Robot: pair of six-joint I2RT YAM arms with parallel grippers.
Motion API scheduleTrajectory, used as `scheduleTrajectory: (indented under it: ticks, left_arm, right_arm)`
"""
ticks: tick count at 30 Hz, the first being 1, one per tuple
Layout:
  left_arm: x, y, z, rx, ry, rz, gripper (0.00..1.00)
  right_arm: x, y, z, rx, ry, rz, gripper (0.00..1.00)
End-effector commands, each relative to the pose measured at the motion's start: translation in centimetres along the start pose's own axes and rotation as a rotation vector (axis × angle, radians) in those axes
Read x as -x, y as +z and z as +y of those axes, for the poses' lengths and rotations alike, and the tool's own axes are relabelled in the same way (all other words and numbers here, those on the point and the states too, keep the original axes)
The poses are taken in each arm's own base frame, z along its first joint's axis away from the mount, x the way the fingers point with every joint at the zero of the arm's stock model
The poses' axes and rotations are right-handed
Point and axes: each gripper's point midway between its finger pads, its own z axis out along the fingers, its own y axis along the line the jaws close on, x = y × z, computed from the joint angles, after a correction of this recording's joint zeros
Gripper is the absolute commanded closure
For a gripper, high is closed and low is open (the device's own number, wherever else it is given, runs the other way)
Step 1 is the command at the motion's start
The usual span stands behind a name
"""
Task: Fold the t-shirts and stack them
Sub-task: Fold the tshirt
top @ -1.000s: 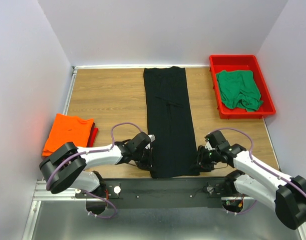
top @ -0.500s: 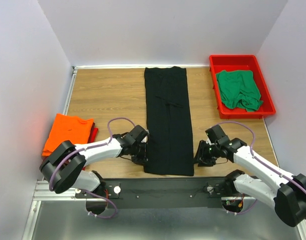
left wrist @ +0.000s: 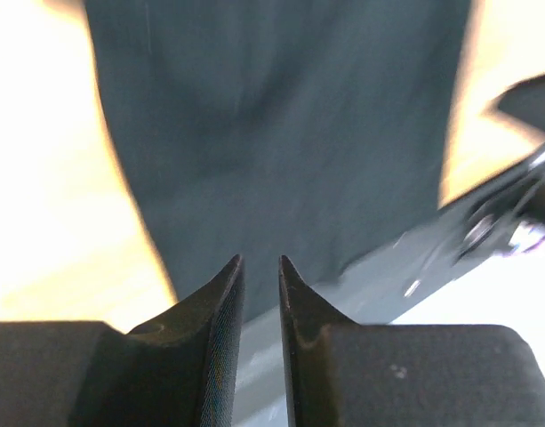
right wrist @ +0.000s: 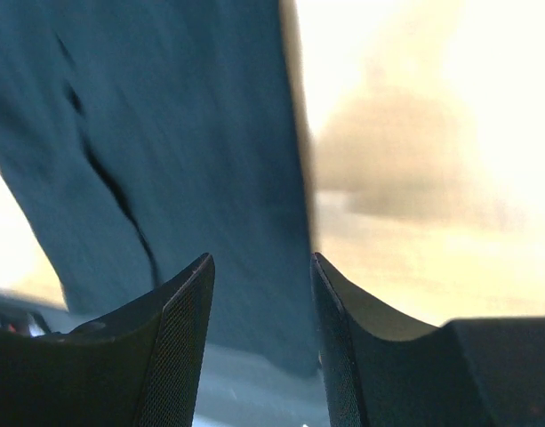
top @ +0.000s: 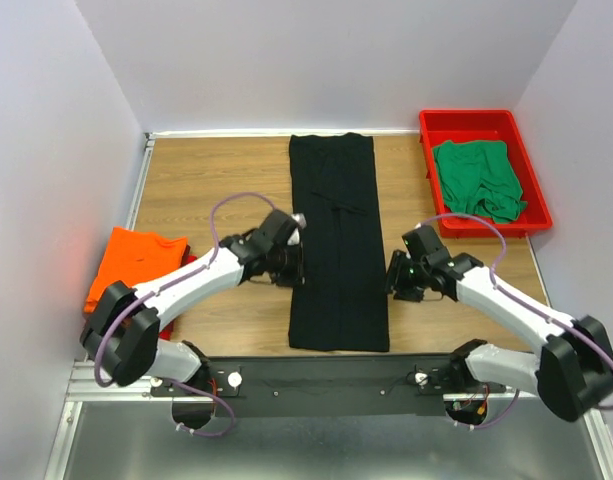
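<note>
The black t-shirt lies flat as a long narrow strip down the middle of the table. My left gripper hovers at the strip's left edge, about halfway along. In the left wrist view its jaws stand a little apart with nothing between them, above the black cloth. At the strip's right edge is my right gripper. Its jaws are wider apart and also empty, over the cloth's edge. A folded orange t-shirt sits at the left. A crumpled green t-shirt fills the tray.
The red plastic tray stands at the far right corner. White walls close in the table on three sides. A black rail runs along the near edge between the arm bases. Bare wood shows between the strip and the orange pile.
Both grippers have moved away from the near edge, up along the sides of the black strip, and their jaws have widened. The strip's near end now lies flat on the table.
</note>
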Motion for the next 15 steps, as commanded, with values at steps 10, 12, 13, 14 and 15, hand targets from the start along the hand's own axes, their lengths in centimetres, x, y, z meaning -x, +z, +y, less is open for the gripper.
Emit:
scheduleTrajectory:
  ticks: [10,12,13,14,15]
  left_arm:
    - [17.6,8.5,4.9,0.171,-0.12,-0.293,0.73]
    - [18.4,10.3,5.9,0.186,-0.14,-0.279,0.73]
    - [18.9,10.7,6.6,0.212,-0.149,-0.286,0.73]
    - [20.0,10.8,6.9,0.225,-0.158,-0.3,0.73]
    - [19.8,11.9,8.8,0.251,-0.185,-0.273,0.73]
  right_arm:
    - [17.9,5.5,5.4,-0.185,-0.059,-0.458,0.45]
    - [18.2,8.5,4.9,-0.234,-0.093,-0.418,0.45]
    - [18.4,9.4,4.9,-0.24,-0.103,-0.404,0.45]
    - [19.4,10.2,5.8,-0.232,-0.121,-0.402,0.45]
    - [18.8,12.4,5.1,-0.257,-0.131,-0.356,0.45]
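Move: The black T-shirt lies lengthwise between the hands: its middle is about 15 cm ahead, 11 cm right and 8 cm below the left hand, and about 15 cm ahead, 13 cm left and 4 cm below the right. Its far end is some 48 cm ahead of and 10 cm right of the left hand. The folded stack sits about 37 cm to the left hand's left and 2 cm ahead; the red bin is roughly 34 cm ahead and 22 cm right of the right hand. Forward and fast, both hands sweep some 20 cm over the black T-shirt's long edges towards its far end, the right easing slightly left. The left hand rises a little, then sinks well below its starting height, turning about 15 degrees counter-clockwise; the right stays nearly level, its fingers swinging to point farther forward. Neither gripper takes hold of anything. ##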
